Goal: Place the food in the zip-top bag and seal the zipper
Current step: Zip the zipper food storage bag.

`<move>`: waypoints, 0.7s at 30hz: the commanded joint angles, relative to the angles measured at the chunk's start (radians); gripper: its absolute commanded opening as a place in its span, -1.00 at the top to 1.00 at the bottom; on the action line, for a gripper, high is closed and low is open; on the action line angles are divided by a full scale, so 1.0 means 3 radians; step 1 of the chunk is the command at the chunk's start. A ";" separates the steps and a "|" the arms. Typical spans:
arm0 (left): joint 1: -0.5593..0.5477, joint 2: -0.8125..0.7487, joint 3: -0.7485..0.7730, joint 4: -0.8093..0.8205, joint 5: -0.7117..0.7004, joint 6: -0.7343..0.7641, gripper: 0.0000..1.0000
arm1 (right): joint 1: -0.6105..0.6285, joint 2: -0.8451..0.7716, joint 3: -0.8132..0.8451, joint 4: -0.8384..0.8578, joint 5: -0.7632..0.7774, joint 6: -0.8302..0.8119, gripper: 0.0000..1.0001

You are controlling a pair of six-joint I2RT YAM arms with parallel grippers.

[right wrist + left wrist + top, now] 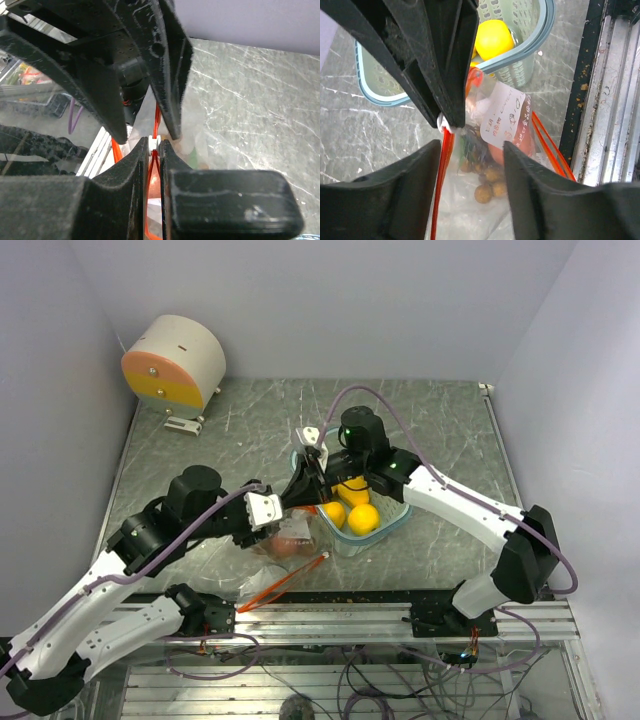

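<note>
The clear zip-top bag (285, 545) with an orange zipper (443, 170) lies just left of the light-blue basket (397, 520). Through the plastic show a brown grape bunch (487, 185) and a dark red fruit (517, 142) behind a white label. Yellow fruits (362, 518) sit in the basket, one seen close up (492, 37). My right gripper (156, 144) is shut on the white zipper slider (447, 125) at the bag's top edge. My left gripper (471, 146) is open, its fingers on either side of the bag's mouth, facing the right gripper's fingers.
A round cream and orange device (175, 362) stands at the back left of the grey marbled table. An aluminium rail (610, 125) runs along the table's near edge, close to the bag. Side walls close in the table on both sides.
</note>
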 commanded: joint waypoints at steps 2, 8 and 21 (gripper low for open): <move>0.0001 -0.0060 0.0109 -0.0151 -0.0197 -0.0107 -0.04 | 0.0018 -0.0148 0.0089 -0.0018 -0.0005 -0.0086 1.00; 0.0001 -0.0055 0.0115 -0.0022 -0.0637 -0.0340 0.86 | 0.0017 -0.0129 0.0091 0.0003 -0.0019 -0.0072 1.00; 0.0002 -0.0431 0.0301 -0.0198 -0.1492 -0.0572 0.86 | -0.0010 -0.0044 0.0089 -0.0094 0.0251 -0.0181 1.00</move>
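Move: The orange zipper edge of the bag runs between my open left fingers, only about 1 cm ahead of their middle. The white slider, already held in my right fingertips, is some 3 cm to the right, 1 cm ahead and slightly lower. The bagged red fruit hangs about 3 cm back, 2 cm right and 10 cm below; the basket's middle is roughly 18 cm right, 6 cm ahead and 16 cm below. From my right hand, that zipper edge lies about 3 cm left, level fore and aft. I shut my left fingers on the orange zipper edge just left of the slider, then draw it away from my right hand: left about 4 cm, with some 2 cm forward and, late on, 2 cm up, swinging the wrist roughly 20 degrees counter-clockwise. My right hand keeps its pinch on the slider and stays nearly in place. ##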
